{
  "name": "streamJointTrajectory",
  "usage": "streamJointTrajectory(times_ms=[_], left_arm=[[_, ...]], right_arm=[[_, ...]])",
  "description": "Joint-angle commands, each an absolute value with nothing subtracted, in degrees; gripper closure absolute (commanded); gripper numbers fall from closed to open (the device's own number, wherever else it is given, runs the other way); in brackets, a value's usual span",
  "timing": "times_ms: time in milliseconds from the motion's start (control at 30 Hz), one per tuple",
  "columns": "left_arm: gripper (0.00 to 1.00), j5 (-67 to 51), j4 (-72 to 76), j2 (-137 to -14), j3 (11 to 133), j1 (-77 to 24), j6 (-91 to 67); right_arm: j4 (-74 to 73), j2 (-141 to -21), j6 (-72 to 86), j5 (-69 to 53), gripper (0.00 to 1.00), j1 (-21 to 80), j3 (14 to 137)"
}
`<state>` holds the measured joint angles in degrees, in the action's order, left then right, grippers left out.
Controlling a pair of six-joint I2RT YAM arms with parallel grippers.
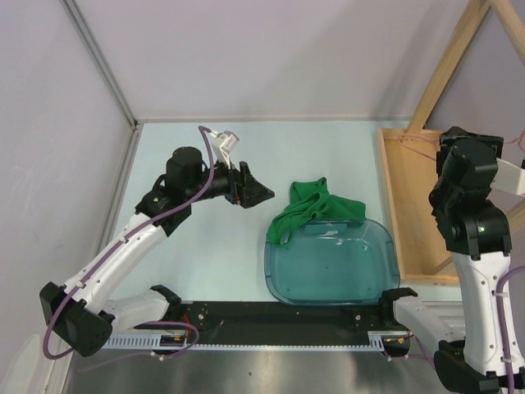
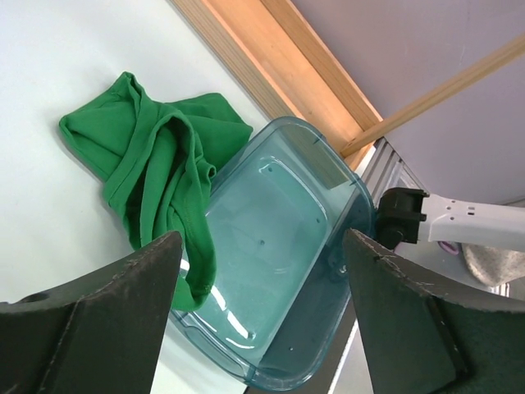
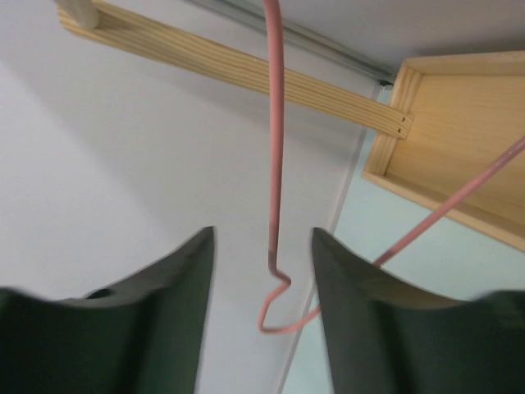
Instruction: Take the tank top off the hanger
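Observation:
The green tank top (image 1: 308, 209) lies crumpled on the table, one end draped over the far left rim of the teal tub (image 1: 328, 300). No hanger is in it. My left gripper (image 1: 267, 194) hovers just left of it, open and holding nothing. In the left wrist view the tank top (image 2: 156, 164) and the tub (image 2: 271, 238) show beyond the open left gripper (image 2: 262, 240). At the right, by the wooden rack, my right gripper (image 3: 262, 238) is open. The pink wire hanger (image 3: 275, 123) hangs between its fingers, touching neither.
A shallow wooden tray (image 1: 410, 205) stands at the table's right side, with a slanted wooden post (image 1: 447, 66) rising from it. Grey walls close off the left and back. The black base rail (image 1: 279, 316) runs along the near edge.

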<state>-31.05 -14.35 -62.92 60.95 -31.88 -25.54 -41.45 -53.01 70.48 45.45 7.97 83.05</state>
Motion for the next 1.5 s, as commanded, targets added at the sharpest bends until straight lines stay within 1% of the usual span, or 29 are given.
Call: streamJointTrajectory(times_ms=[0,33,67,133,233,300,400,500,533,600,633,733,800,900,1033,1167,1267,1467], left_arm=[[0.14,-28.92,-13.88,-64.25,61.43,-32.43,-23.56],[0.14,-28.48,-14.23,-64.42,61.61,-32.61,-22.95],[0.14,-28.04,-14.41,-64.51,61.70,-32.87,-22.59],[0.14,-26.99,-14.59,-64.69,61.70,-32.87,-21.80],[0.13,-26.28,-14.94,-65.91,62.31,-33.22,-20.75],[0.13,-24.80,-15.20,-66.97,62.93,-33.84,-19.70],[0.13,-22.33,-15.73,-68.81,64.07,-35.15,-18.11],[0.13,-21.18,-15.73,-72.31,65.74,-36.47,-16.79],[0.13,-21.01,-15.82,-73.99,66.44,-37.00,-16.27],[0.13,-20.92,-16.26,-78.89,69.25,-37.26,-15.21],[0.13,-21.09,-16.17,-80.75,70.13,-37.44,-14.94],[0.13,-20.57,-18.18,-90.24,78.45,-37.53,-14.68],[0.14,-20.65,-19.24,-97.16,82.33,-37.44,-15.55],[0.14,-21.97,-19.68,-103.52,88.66,-37.70,-16.26],[0.14,-22.58,-24.15,-115.45,99.54,-38.40,-15.47],[0.14,-28.02,-28.82,-122.94,106.07,-40.43,-12.14],[0.13,-29.09,-31.11,-125.59,106.35,-42.53,-9.94],[0.14,-24.18,-32.61,-127.70,103.27,-45.17,-8.79]], right_arm=[[-41.83,-48.88,66.63,43.68,0.37,7.73,82.10],[-42.97,-48.08,64.97,43.59,0.32,7.82,81.39],[-43.76,-47.29,64.08,43.42,0.22,7.74,80.95],[-45.26,-44.66,60.06,43.24,0.17,7.82,79.99],[-47.28,-42.02,54.17,40.36,0.05,7.73,80.15],[-49.55,-40.88,51.43,38.68,0.01,7.73,80.51],[-50.18,-40.52,43.52,32.19,0.00,7.73,81.03],[-47.13,-39.90,32.82,17.80,0.00,7.82,79.90],[-46.24,-39.90,30.26,7.23,0.00,7.74,79.46],[-44.75,-40.34,25.41,-3.29,0.00,7.82,78.40],[-44.65,-41.12,24.97,-11.34,0.00,7.74,78.14],[-45.09,-41.92,22.51,-22.54,0.00,7.82,76.65],[-46.23,-41.49,19.88,-25.65,0.00,8.08,75.16],[-48.86,-40.08,16.45,-25.84,0.00,8.44,73.75],[-51.15,-39.20,14.60,-27.59,0.00,8.44,72.86],[-51.94,-37.71,13.36,-28.30,0.00,8.44,71.98],[-52.64,-37.35,11.96,-28.13,0.00,8.52,71.54],[-52.56,-36.83,10.29,-29.26,0.01,8.53,69.88]])
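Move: The tank top lies crumpled on the table about 12 cm ahead of my left hand, 16 cm to its right and 27 cm below. The teal bin's middle is some 20 cm to the left hand's right and 6 cm back, near table level. From my right hand the tank top is about 30 cm left, 7 cm ahead and 41 cm down; the bin about 25 cm left, 10 cm back; the wooden tray nearly underneath, some 5 cm ahead. I swoop my left hand, fingers still wide open, some 23 cm down and 15 cm right onto the tank top, reaching forward first, then drawing back about 4 cm as the fingers tip about 30 degrees downward over its folds. Meanwhile my right fingers finish opening around the hanger wire; that hand backs off about 10 cm, swings left and down, and turns counter-clockwise to face the tank top and bin. ##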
